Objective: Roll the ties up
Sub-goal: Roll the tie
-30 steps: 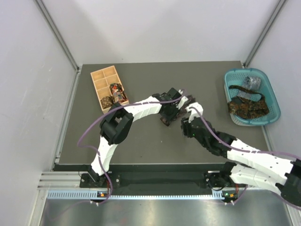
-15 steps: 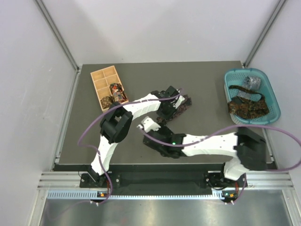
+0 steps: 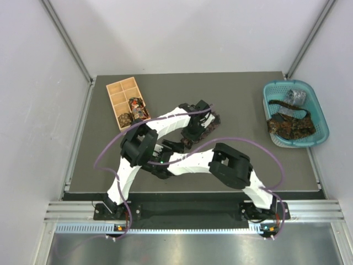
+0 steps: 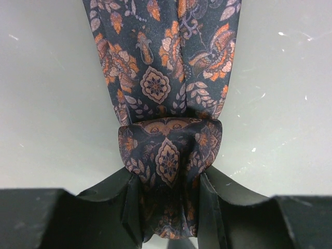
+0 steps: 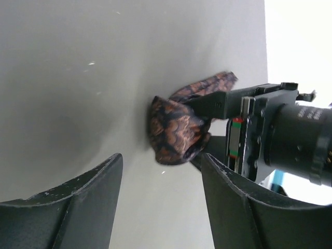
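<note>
A dark paisley tie [image 4: 166, 78] with orange motifs lies flat on the grey table, running away from my left gripper [image 4: 168, 207]. Its near end is rolled into a small coil [image 4: 168, 150], and the left gripper is shut on that coil. From above, the tie [image 3: 208, 125] stretches up-right from the left gripper [image 3: 190, 138]. My right gripper [image 3: 172, 147] sits low just left of the coil. It stands open [image 5: 161, 192] with nothing between its fingers, and the coil [image 5: 176, 132] lies a short way ahead of them.
A tan wooden compartment box [image 3: 118, 96] at the back left holds rolled ties [image 3: 137, 110]. A teal basket [image 3: 320, 118] at the right edge holds more ties [image 3: 291, 126], one of them grey [image 3: 295, 96]. The right arm's elbow [image 3: 231, 163] crosses the table's near middle.
The right arm swung from the right of the tie across to its left, and its jaws opened wider. The left gripper kept its hold on the coil.
</note>
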Robot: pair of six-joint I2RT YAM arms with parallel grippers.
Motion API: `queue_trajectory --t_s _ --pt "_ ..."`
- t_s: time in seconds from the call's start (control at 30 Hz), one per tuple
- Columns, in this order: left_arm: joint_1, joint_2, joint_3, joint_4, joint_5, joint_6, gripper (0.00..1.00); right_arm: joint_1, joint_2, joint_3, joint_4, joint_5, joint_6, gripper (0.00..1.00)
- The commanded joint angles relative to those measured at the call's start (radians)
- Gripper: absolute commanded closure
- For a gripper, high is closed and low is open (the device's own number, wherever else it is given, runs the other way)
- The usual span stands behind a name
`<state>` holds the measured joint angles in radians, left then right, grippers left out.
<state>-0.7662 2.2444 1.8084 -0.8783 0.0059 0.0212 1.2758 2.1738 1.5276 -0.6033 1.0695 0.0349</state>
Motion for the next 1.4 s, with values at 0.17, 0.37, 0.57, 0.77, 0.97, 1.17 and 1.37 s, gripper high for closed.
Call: queue_trajectory --t_s 0.17,0.37,0.57,0.77,0.97,1.17,1.37 --pt "0.010 0.142 0.035 -0.378 -0.011 -0.067 0.62 -0.064 0.086 0.074 -0.075 0.102 -0.081 0.37" --pt "0.010 0.170 0.069 -0.421 0.013 -0.073 0.62 -0.118 0.139 0.100 -0.035 0.052 -0.125 0.37" --pt "0.007 0.169 0.088 -0.433 0.008 -0.079 0.63 -0.170 0.196 0.101 -0.039 0.040 -0.130 0.42" --pt "0.008 0.155 0.089 -0.427 0.003 -0.075 0.62 -0.211 0.218 0.078 -0.067 0.023 -0.106 0.61" --pt "0.008 0.146 0.108 -0.412 0.006 -0.073 0.59 -0.202 0.199 0.082 -0.058 0.018 -0.095 0.80" --pt "0.007 0.119 0.121 -0.378 0.005 -0.058 0.41 -0.184 0.189 0.089 -0.036 0.012 -0.105 0.83" --pt "0.007 0.086 0.173 -0.320 0.003 -0.041 0.33 -0.165 0.189 0.114 -0.033 0.003 -0.118 0.82"
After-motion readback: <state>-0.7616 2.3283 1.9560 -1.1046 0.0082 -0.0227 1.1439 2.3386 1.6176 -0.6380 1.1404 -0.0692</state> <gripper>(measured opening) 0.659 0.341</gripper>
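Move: The tie's rolled end is still between the left fingers, right at that hand point. It lies about 5 cm ahead of the open right hand, 4 cm to its right and 3 cm below. The flat tail of the tie runs off beyond the roll, its middle some 5 cm farther out and 6 cm to the right of the left hand, a couple of centimetres lower. Right hand reaches about 5 cm forward, rightward and down, pinches the roll; left fingers open, letting go. ##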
